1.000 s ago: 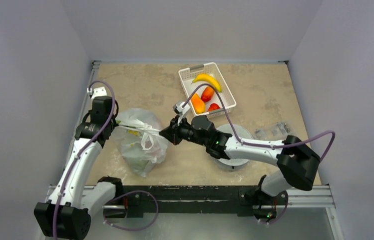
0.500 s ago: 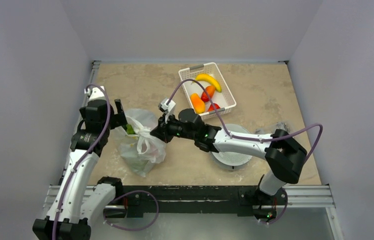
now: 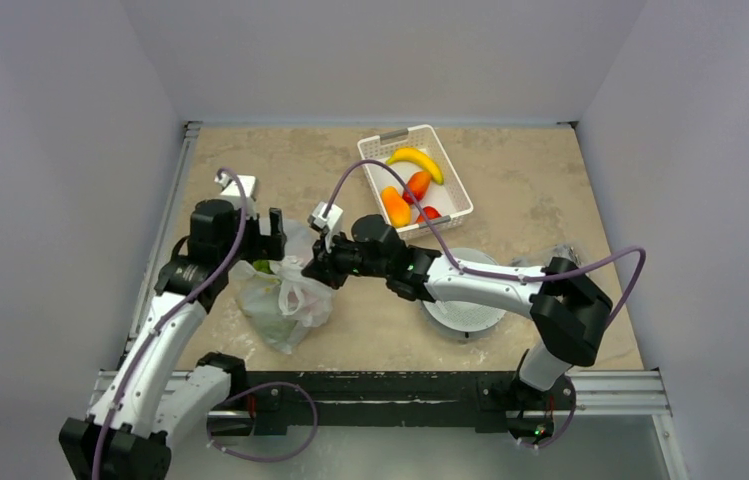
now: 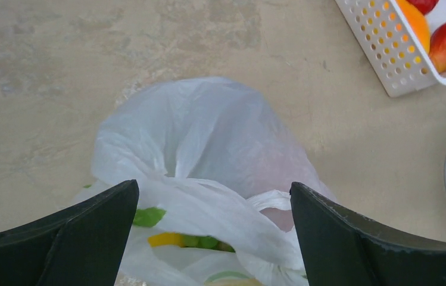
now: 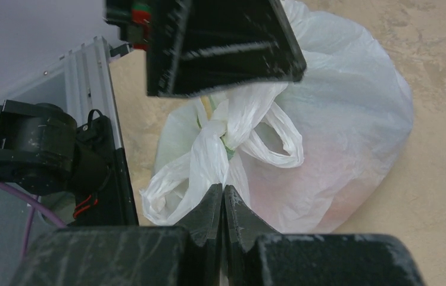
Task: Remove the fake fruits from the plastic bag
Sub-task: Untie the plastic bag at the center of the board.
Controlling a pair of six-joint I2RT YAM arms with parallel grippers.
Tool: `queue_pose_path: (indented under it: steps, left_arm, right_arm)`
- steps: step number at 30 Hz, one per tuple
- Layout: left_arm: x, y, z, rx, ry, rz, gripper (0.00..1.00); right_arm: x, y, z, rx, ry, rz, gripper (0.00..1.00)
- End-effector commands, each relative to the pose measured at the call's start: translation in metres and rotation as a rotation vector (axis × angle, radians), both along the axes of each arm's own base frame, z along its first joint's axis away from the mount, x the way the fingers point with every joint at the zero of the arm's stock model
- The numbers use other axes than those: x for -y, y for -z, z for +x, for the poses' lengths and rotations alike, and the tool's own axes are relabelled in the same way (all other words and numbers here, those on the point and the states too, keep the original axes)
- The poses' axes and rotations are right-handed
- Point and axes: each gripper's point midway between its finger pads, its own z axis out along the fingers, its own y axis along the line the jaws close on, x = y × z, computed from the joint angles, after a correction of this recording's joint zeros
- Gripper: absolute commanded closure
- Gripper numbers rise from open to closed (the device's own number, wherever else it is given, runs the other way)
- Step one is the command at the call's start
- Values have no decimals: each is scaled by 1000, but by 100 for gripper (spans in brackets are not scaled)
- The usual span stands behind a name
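The plastic bag [image 3: 280, 300] sits on the table left of centre, white and crinkled. My right gripper [image 3: 318, 268] is shut on one of its handles [image 5: 214, 155] at the bag's right side. My left gripper [image 3: 272, 232] hovers over the top of the bag [image 4: 208, 137], jaws wide open and empty. Green and yellow shapes [image 4: 199, 241] show through the bag's mouth between my left fingers. An orange fruit [image 3: 396, 206], a red-orange fruit [image 3: 416, 186] and a red fruit [image 3: 428, 213] lie in the white basket [image 3: 450, 178].
A yellow banana [image 3: 415, 160] also lies in the basket, whose corner shows in the left wrist view [image 4: 387, 53]. A grey round plate [image 3: 462, 305] sits under my right arm. A clear plastic piece [image 3: 548, 262] lies at the right.
My left gripper let go of the bag's left side and swung right, over the top of the bag. My right gripper moved a little left, still holding the handle; the bag slackened.
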Motion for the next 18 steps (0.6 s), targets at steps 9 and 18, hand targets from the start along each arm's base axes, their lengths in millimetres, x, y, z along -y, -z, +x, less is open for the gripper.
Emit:
queue_pose_path:
  steps: [9,18]
  left_arm:
    - [-9,28,16,-199,-76,146,57]
    - [-70,-5,2,-48,-393,190,100]
  right_arm:
    - [-18,-20,-26,117,-98,-32,100]
    - [-18,5,-41,181,-78,-134,100]
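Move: The bag's top film, which the left hand goes for, lies almost straight below its open fingers, about 6 cm down and 1 cm forward and right. From there, the yellow fruit is some 3 cm back, 3 cm left and 11 cm down, and the bunched neck 6 cm back, 4 cm right and 10 cm down. From the right hand, already shut on a strand of the bag, the neck is 4 cm left, 1 cm forward and 5 cm down, and the top film 8 cm forward and 8 cm left. The left fingers pinch the bag's top film: the hand dips about 6 cm, tipping down some 15 degrees and closing as it goes, then turns back up about 4 cm and left, shutting fully while it swings counter-clockwise. The right hand keeps its grip on the strand and, slow at first, draws it back about 5 cm and slightly left, away from the neck. ##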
